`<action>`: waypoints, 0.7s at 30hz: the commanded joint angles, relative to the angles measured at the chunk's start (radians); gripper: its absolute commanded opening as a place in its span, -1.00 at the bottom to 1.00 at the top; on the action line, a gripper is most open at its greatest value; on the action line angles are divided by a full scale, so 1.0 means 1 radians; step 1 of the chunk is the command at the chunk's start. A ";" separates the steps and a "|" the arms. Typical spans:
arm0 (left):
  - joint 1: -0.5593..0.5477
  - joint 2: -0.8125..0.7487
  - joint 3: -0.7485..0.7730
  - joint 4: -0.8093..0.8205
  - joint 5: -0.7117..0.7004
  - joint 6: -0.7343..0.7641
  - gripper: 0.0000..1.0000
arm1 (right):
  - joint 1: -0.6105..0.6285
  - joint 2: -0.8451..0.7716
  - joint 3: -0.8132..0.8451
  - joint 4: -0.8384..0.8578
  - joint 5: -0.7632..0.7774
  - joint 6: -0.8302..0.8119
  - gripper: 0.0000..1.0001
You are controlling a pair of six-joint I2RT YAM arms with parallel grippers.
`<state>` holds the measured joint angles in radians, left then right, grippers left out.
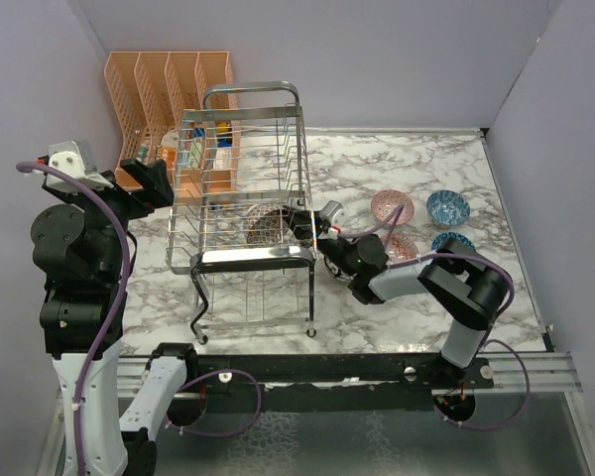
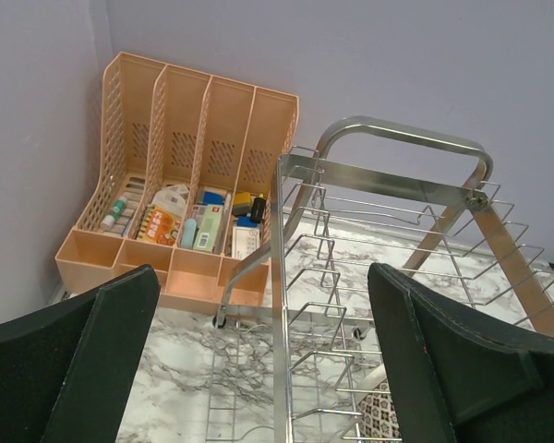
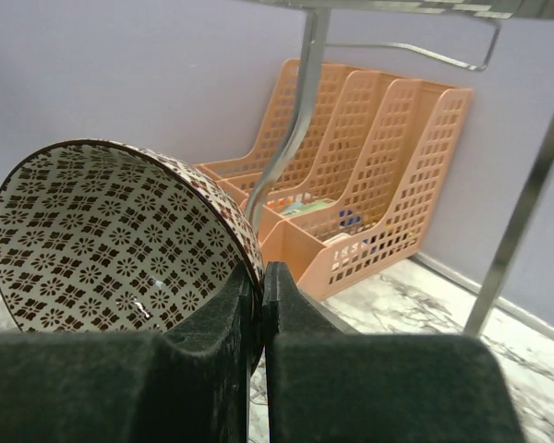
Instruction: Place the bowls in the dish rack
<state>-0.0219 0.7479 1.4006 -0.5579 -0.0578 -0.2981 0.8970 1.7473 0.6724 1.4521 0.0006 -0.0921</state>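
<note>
The chrome wire dish rack (image 1: 246, 149) stands mid-table. My right gripper (image 1: 299, 222) reaches into it from the right, shut on the rim of a dark-and-white patterned bowl (image 1: 267, 228) held tilted inside the rack. In the right wrist view the gripper (image 3: 262, 288) pinches that bowl's (image 3: 102, 240) rim. My left gripper (image 1: 155, 184) is open and empty by the rack's left side. In the left wrist view the gripper (image 2: 263, 369) frames the rack (image 2: 388, 198), with the bowl's edge (image 2: 384, 421) low down. A pink bowl (image 1: 391, 206), two blue bowls (image 1: 447, 207) (image 1: 453, 243) and a beige-pink bowl (image 1: 404, 248) sit on the table at right.
An orange slotted organizer (image 1: 169, 84) with small items stands against the back wall behind the rack; it also shows in the left wrist view (image 2: 194, 166) and the right wrist view (image 3: 379, 185). Walls close the table at left, back and right.
</note>
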 commanded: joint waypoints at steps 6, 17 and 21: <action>-0.006 -0.009 0.016 0.005 -0.053 0.033 0.99 | -0.099 0.127 0.135 0.056 -0.259 0.185 -0.98; -0.006 -0.010 -0.008 0.021 -0.062 0.030 0.99 | -0.117 0.319 0.314 0.089 -0.327 0.245 -0.98; -0.007 -0.010 -0.010 0.026 -0.066 0.031 0.99 | -0.116 0.368 0.366 0.081 -0.314 0.228 -0.98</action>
<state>-0.0219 0.7467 1.3987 -0.5568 -0.0990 -0.2775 0.7853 2.0792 0.9672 1.4376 -0.3019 0.1196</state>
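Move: The right hand already pinches the patterned bowl by its rim, inside the dish rack under the upper shelf. The lower-shelf spot the bowl is bound for lies about 13 cm to this hand's left, 6 cm ahead and 8 cm below. The orange caddy stands some 24 cm left and 21 cm ahead; the green bowl is about 13 cm right, 8 cm back and 20 cm lower. From the left hand, that spot is about 14 cm right, 12 cm ahead and 30 cm down. Still pinching the bowl's rim between closed fingers, the right hand carries it deeper into the dish rack, towards the lower shelf: first forward and down, then mostly left while still sinking and reaching forward, about 5 cm in each direction overall. The wrist swings some 15 degrees counter-clockwise and tips slightly down. ##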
